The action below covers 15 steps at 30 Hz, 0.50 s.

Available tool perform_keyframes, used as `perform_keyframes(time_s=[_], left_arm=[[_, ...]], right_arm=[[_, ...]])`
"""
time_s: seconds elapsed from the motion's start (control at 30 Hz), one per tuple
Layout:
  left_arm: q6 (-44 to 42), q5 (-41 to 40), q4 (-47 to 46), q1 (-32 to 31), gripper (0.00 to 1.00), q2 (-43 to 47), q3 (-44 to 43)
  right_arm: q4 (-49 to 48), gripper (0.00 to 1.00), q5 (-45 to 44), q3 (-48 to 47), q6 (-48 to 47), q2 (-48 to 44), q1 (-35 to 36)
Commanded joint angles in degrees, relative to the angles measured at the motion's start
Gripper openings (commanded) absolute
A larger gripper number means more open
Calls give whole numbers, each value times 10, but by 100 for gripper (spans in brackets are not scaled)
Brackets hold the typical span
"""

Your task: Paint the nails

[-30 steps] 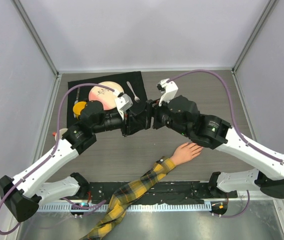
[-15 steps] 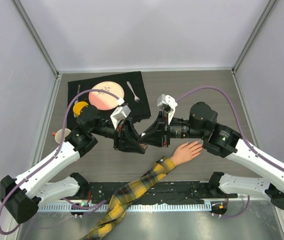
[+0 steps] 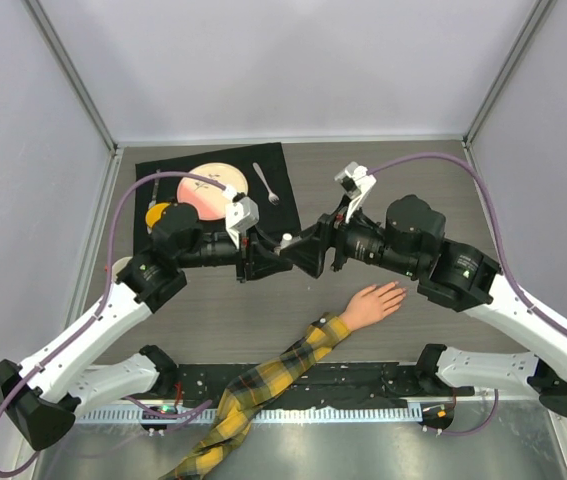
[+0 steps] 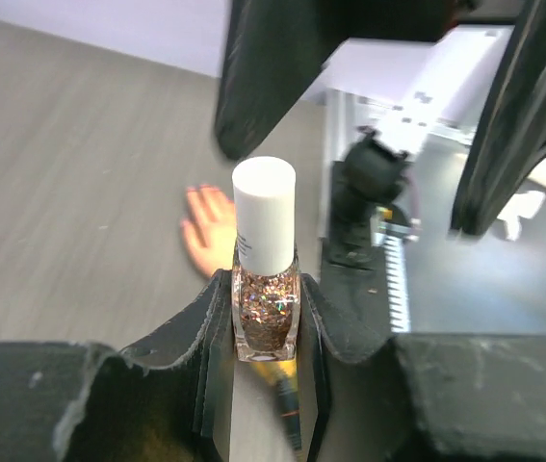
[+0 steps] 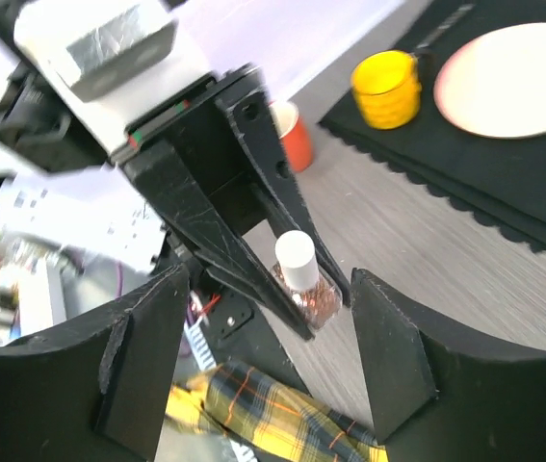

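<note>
My left gripper (image 4: 265, 294) is shut on a small glitter nail polish bottle (image 4: 265, 313), whose white cap (image 4: 264, 217) is on and points up. In the top view the left gripper (image 3: 263, 257) and right gripper (image 3: 306, 250) meet tip to tip above the table, with the cap (image 3: 286, 240) between them. My right gripper (image 5: 271, 281) is open, its fingers wide on either side of the bottle (image 5: 309, 294) without touching it. The pale mannequin hand (image 3: 373, 303) lies flat below them on a plaid sleeve (image 3: 283, 370). Its nails are too small to make out.
A black mat (image 3: 168, 175) at the back left carries a peach plate (image 3: 208, 188), a fork (image 3: 266, 183) and a yellow cup (image 3: 158, 215). A small orange cup (image 5: 292, 137) stands by the left arm. The black base rail (image 3: 363, 385) runs along the near edge.
Both grippers rose slightly and shifted a little sideways. The right gripper opened further and now stands wide open. The bottle stays in the left gripper with its cap on.
</note>
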<state>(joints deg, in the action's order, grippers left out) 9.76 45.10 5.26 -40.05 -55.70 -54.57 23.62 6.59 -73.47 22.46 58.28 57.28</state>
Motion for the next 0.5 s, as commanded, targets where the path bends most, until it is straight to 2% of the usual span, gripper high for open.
perform_keyframes(time_s=[0.0, 0.03, 0.07, 0.17, 0.37, 0.47], left_arm=[[-42, -77, 0, -2, 0, 24, 2], [-41, -79, -2, -2, 0, 24, 2], [-40, -83, -4, -2, 0, 24, 3], [-37, -93, -2, -2, 0, 20, 3], [-22, -94, -16, -2, 0, 24, 10], [-18, -93, -20, -2, 0, 27, 13]], right_arm=[[51, 74, -116, -47, 50, 9, 7], [56, 72, -141, -51, 54, 13, 11], [56, 65, -148, -56, 60, 22, 12], [49, 53, -175, -65, 76, 40, 28], [57, 52, -249, -91, 58, 81, 75], [60, 46, -276, -98, 41, 99, 100]])
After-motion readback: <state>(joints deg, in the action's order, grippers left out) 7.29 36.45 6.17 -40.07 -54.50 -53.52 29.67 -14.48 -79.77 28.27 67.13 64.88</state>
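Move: The white cap of the nail polish bottle, held upright in the left fingertips, lies just beyond the open right fingers: about 2 cm ahead, 2 cm left and 2 cm below that hand. From the left hand, the cap is some 2 cm up and 1 cm right. The mannequin hand lies roughly 15 cm to the right hand's right, level with it, and the fork some 27 cm ahead and 8 cm left, both about 36 cm below it. Bring the right gripper back over the cap: forward about 2.5 cm while easing slightly right, then swing left and down some 3 cm each so the fingers straddle the cap, turning the hand roughly 15 degrees clockwise and narrowing them from wide to half open. Keep the left grip on the bottle and carry it about 2.5 cm forward, turning slightly counter-clockwise. ##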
